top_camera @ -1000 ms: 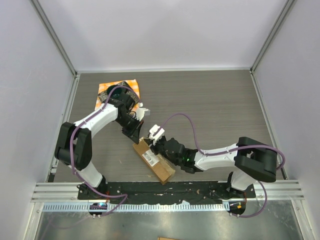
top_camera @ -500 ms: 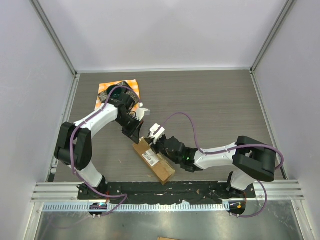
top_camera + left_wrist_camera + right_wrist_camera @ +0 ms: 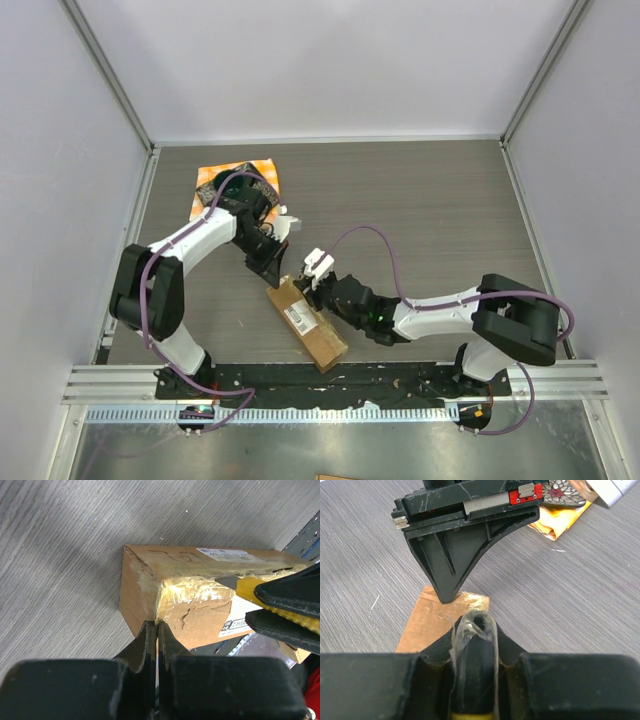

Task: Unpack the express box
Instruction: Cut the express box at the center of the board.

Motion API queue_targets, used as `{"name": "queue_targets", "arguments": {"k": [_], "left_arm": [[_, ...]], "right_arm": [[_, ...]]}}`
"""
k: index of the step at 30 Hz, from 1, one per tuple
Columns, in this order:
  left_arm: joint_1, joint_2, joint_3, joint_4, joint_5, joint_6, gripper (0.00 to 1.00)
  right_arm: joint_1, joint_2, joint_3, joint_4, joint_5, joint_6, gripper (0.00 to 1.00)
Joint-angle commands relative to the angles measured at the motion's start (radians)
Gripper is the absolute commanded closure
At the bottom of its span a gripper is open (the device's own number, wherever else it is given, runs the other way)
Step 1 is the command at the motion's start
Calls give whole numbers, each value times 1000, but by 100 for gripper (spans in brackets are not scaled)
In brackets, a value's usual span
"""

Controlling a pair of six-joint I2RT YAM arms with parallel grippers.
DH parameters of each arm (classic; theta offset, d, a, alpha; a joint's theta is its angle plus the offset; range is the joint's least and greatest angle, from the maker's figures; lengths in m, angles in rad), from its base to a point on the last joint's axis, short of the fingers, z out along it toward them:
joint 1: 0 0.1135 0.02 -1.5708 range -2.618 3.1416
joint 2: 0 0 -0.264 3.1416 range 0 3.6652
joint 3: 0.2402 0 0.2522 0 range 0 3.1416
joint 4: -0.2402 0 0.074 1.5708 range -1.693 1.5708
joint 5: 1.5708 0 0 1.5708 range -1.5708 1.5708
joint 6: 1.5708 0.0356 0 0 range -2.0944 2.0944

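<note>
The express box point(image 3: 306, 323), brown cardboard with a white label and shiny tape, lies slantwise near the table's front edge. My left gripper point(image 3: 272, 277) is shut with nothing between its fingers, and its tips point(image 3: 157, 626) press on the box's point(image 3: 150, 575) taped far end. My right gripper point(image 3: 310, 292) is shut on a yellow utility knife point(image 3: 248, 585). The knife's blade lies against the torn tape along the box's top edge. In the right wrist view the knife's tape-wrapped black body point(image 3: 474, 665) fills the jaws, and the left gripper point(image 3: 448, 598) stands just ahead on the box point(image 3: 426, 625).
A dark patterned dish on orange cloth point(image 3: 238, 181) sits at the back left, behind the left arm. White walls with metal posts close in the table on three sides. A black rail point(image 3: 340, 378) runs along the front edge.
The right arm has shifted a little, and the box's near end has swung slightly with it. The left gripper stays on the box's far end.
</note>
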Motion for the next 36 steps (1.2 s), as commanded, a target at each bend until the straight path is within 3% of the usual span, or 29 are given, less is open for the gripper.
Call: {"name": "queue_targets", "arguments": {"k": [1,9,24,36], "left_arm": [[-3,16,-23,92,-110,-14,100],[-3,17,-27,113,-162,-40,100],[-3,-3,-52,149,-254,-74,100],[-3,-7,-52,149,-230,-58,100]], "right_arm": [[43,-62,-21,-124,43,56,99],[127,-100,-41,-250,178,152,99],[288,-100,113,-589,298,385,99],[301,-194,18,-606,368,459,99]]}}
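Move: The express box lies slantwise under both hands, its far end beneath the shut left fingertips. Its middle is about 9 cm back and 6 cm right of the left hand, some 3 cm lower. From the right hand, which already holds the yellow cutter at the box's slit right-hand top edge, the middle is about 7 cm back, hardly to either side, 6 cm below. The orange envelope lies roughly 22 cm ahead and 10 cm left of the left hand, about 5 cm lower. The box's right-hand long edge is worked by the cutter as the right hand draws it back towards the robot about 8 cm, drifting a little right and slightly down, tipping nose-down and turning clockwise by some 10 degrees each. The fingers keep their grip on the cutter. The left hand keeps its closed fingertips on the far end, giving only about 1 cm back and to the right. ##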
